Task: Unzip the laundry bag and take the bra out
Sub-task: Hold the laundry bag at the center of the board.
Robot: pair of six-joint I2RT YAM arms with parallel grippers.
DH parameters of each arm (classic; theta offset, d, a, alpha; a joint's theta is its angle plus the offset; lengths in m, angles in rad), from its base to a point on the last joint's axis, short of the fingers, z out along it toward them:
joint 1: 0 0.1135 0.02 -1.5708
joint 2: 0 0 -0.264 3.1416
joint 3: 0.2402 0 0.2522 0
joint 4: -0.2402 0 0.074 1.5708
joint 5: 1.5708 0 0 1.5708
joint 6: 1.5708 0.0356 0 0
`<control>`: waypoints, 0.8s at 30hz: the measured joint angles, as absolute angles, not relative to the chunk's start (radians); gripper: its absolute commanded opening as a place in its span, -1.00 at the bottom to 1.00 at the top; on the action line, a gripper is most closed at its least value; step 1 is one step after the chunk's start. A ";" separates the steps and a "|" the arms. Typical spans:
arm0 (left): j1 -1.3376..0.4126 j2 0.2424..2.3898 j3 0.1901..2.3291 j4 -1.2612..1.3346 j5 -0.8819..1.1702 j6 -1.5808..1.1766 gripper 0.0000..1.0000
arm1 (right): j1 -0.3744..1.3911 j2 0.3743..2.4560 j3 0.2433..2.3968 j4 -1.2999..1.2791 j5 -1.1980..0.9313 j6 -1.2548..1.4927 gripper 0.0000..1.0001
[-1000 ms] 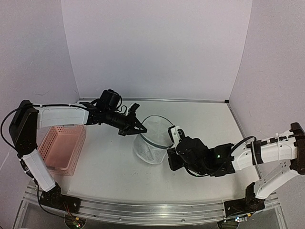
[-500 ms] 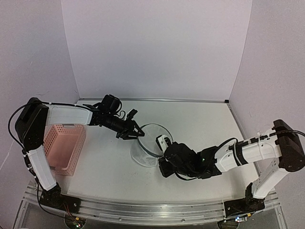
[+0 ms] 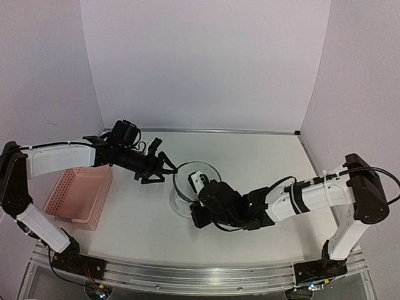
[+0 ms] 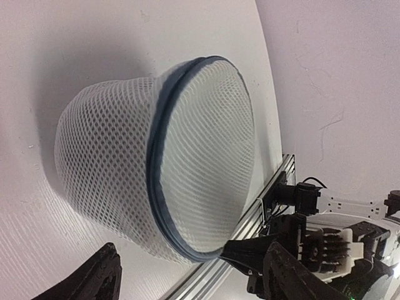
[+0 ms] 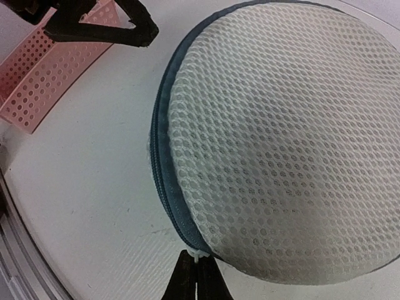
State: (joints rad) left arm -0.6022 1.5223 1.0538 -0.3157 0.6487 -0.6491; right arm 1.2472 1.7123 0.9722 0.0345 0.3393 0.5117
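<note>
The laundry bag [image 3: 182,187], a white mesh cylinder with a dark blue zip rim, stands upright at the table's middle. In the right wrist view its round mesh face [image 5: 281,137] fills the frame. My right gripper [image 5: 197,262] is shut on the small white zip pull [image 5: 199,255] at the bag's rim. My left gripper [image 3: 161,170] stands open just left of the bag and holds nothing. In the left wrist view the bag [image 4: 125,156] lies a little beyond the spread fingers [image 4: 94,281]. The bra is out of view.
A pink lattice basket [image 3: 81,194] stands at the table's left, under the left forearm; its corner [image 5: 37,81] shows in the right wrist view. White walls close the back and both sides. The aluminium rail [image 3: 200,275] runs along the near edge.
My left gripper has opened and drawn back to the left, away from the bag. My right gripper has moved left along the bag's near side, staying shut. The bag shifted slightly left.
</note>
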 measured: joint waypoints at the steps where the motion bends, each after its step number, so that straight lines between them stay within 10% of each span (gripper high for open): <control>1: -0.603 1.489 1.037 -0.315 0.648 -0.658 0.60 | 1.247 1.729 0.994 0.035 0.334 0.517 -1.00; 24: -0.715 1.453 0.797 0.001 0.674 -0.975 0.53 | 1.271 1.797 1.126 0.008 0.319 0.541 -1.00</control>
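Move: The zip end of the laundry bag's rim, already pinched by the right fingers, lies about 7 cm back, 8 cm right and 7 cm below the left hand. The bag's middle is roughly 2 cm back, 8 cm right and 7 cm below that hand, and some 5 cm straight ahead of the right hand. The pink basket stands about 36 cm left of the left hand, 2 cm farther back and some 13 cm lower. Bring the open left gripper back about 5 cm towards the rim end at the right fingers: rise slightly at first, then sink and ease right until the rim lies between the spread fingers, tilting the wrist some 10 degrees, without closing. Meanwhile keep the right fingers shut on the zip end and carry it about 4 cm left and a little up. ##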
